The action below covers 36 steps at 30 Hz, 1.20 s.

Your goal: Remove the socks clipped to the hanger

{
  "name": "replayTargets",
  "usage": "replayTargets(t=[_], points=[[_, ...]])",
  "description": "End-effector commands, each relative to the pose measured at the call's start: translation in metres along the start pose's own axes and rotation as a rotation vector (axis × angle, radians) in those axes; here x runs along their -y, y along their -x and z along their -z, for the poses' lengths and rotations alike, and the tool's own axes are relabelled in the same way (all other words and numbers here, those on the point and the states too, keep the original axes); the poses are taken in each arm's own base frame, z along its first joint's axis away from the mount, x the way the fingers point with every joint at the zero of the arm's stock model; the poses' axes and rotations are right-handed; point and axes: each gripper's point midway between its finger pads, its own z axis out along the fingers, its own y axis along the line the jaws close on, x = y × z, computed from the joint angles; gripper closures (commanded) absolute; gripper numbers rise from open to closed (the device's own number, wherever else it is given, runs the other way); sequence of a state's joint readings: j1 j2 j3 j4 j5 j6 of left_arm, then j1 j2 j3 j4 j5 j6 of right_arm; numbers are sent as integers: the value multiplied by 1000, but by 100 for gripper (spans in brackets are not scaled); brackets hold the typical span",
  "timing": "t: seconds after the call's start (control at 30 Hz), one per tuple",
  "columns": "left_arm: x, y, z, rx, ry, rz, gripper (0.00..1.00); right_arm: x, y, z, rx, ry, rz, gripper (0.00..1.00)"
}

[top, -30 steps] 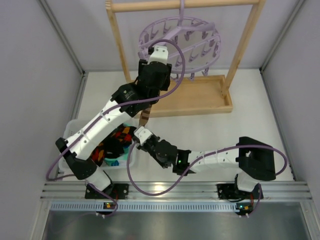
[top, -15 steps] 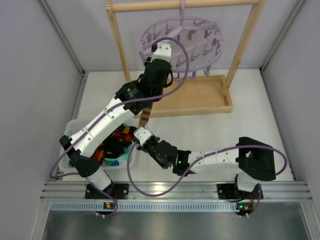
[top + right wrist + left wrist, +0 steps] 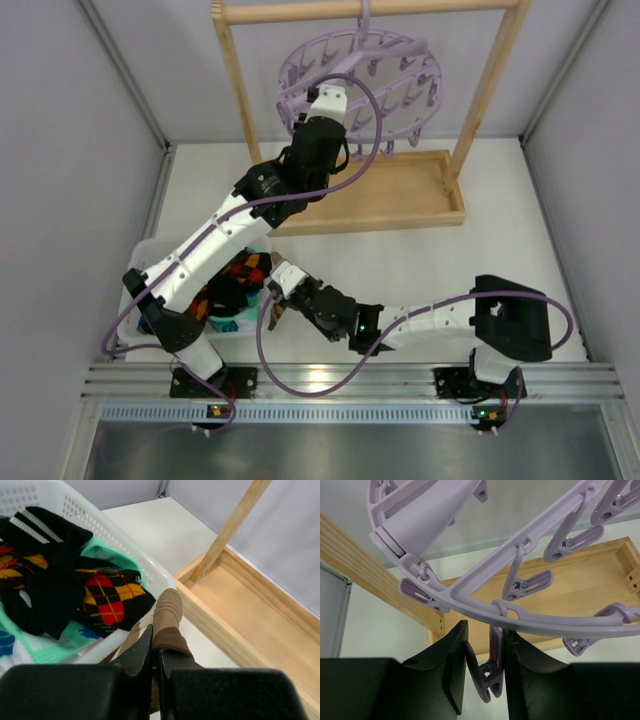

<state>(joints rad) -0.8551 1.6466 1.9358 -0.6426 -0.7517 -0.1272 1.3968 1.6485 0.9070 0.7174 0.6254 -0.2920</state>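
Observation:
The lilac hanger (image 3: 400,60) hangs from the wooden rail, its ring (image 3: 545,622) crossing the left wrist view. My left gripper (image 3: 328,102) is up under the ring's left side, and its jaws (image 3: 484,645) press both levers of one dangling clip peg (image 3: 490,675). I see no sock in that peg. My right gripper (image 3: 275,300) is shut (image 3: 155,645) on a brown-striped sock (image 3: 167,615), held beside the right rim of the white basket (image 3: 125,545). Other socks lie in the basket: a black one with red and yellow diamonds (image 3: 107,592) and a mint-green one (image 3: 60,645).
The wooden frame's tray base (image 3: 400,195) sits at the back of the table, with uprights on both sides and the rail (image 3: 370,10) on top. The basket (image 3: 140,255) stands at the near left, under the left arm. Grey walls close in both sides.
My left gripper stayed up at the hanger's ring and closed onto a clip peg. The right gripper held the brown sock as it came nearer and lower beside the basket.

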Motion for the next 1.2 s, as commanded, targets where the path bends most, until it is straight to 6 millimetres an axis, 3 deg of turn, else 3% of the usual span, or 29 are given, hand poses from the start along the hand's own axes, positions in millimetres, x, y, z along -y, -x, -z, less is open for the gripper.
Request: replayTargets(t=[0.0,0.03,0.07,0.13,0.2,0.23,0.37,0.4,0.5,0.53,0.6,0.63,0.67,0.7,0.77,0.8,0.87,0.9,0.97,1.03,1.07,1.1,1.17], points=[[-4,26,7,68,-18,67,67,5,22,12,66,-11,-59,100],[-4,23,8,62,-18,65,55,7,15,17,54,-14,-60,100],[-5,23,10,64,-23,70,48,13,20,23,67,-19,-79,100],[-8,23,16,67,-37,86,39,19,9,32,49,-20,-87,100],[-11,24,24,70,-56,103,29,31,14,42,64,-29,-117,100],[-13,26,28,75,-62,111,26,32,4,49,46,-24,-109,100],[-33,32,52,104,-74,177,2,55,10,69,66,-32,-152,100],[-36,23,53,91,-65,172,2,59,10,72,65,-31,-162,100],[-59,23,74,116,-47,212,2,71,8,80,45,-23,-156,100],[-64,11,75,102,-32,205,2,74,10,81,48,-17,-162,100],[-86,11,94,132,-8,247,2,82,14,85,52,-9,-168,100],[-90,-3,95,115,2,235,2,81,18,86,60,13,-172,100],[-104,-1,108,141,7,266,2,85,22,87,65,20,-174,100],[-107,-14,110,129,12,266,2,83,17,88,36,44,-155,100],[-125,-17,129,160,7,312,2,75,28,85,42,127,-141,100],[-126,-30,130,147,5,306,2,63,36,86,44,215,-104,100],[-144,-33,149,187,-7,363,2,50,39,85,34,302,-50,100],[-147,-42,151,184,-6,361,2,42,54,84,62,366,-25,100],[-163,-44,168,224,-15,410,2,27,54,83,55,446,13,100],[-170,-50,174,236,-14,422,2,12,76,82,125,543,39,100],[-178,-50,182,258,-16,440,2,2,74,76,121,583,52,100],[-182,-51,184,265,-6,445,2,-8,95,77,179,655,62,100],[-192,-50,189,282,17,455,2,-28,92,66,168,745,80,100]])
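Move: The left fingers still pinch the emptied clip on the hanger's near-left rim, with the hanger's centre about 8 cm ahead, 7 cm right and slightly higher. The right hand still holds the freed brown striped sock; the basket's middle lies some 18 cm to its left, 2 cm ahead and 14 cm down, the wooden tray about 25 cm ahead, 18 cm right and 19 cm down. From the left hand the basket is roughly 28 cm left, 16 cm back, 32 cm below. The left hand spreads its fingers wide to let go of the clip, then pulls off the hanger, some 20 cm left and nearly as far back, rolling about 25 degrees. The right hand keeps the sock pinched, dips slightly and swings right away from the basket while rising, then turns around to sweep left and back, still climbing, yawing about 30 degrees counter-clockwise. ##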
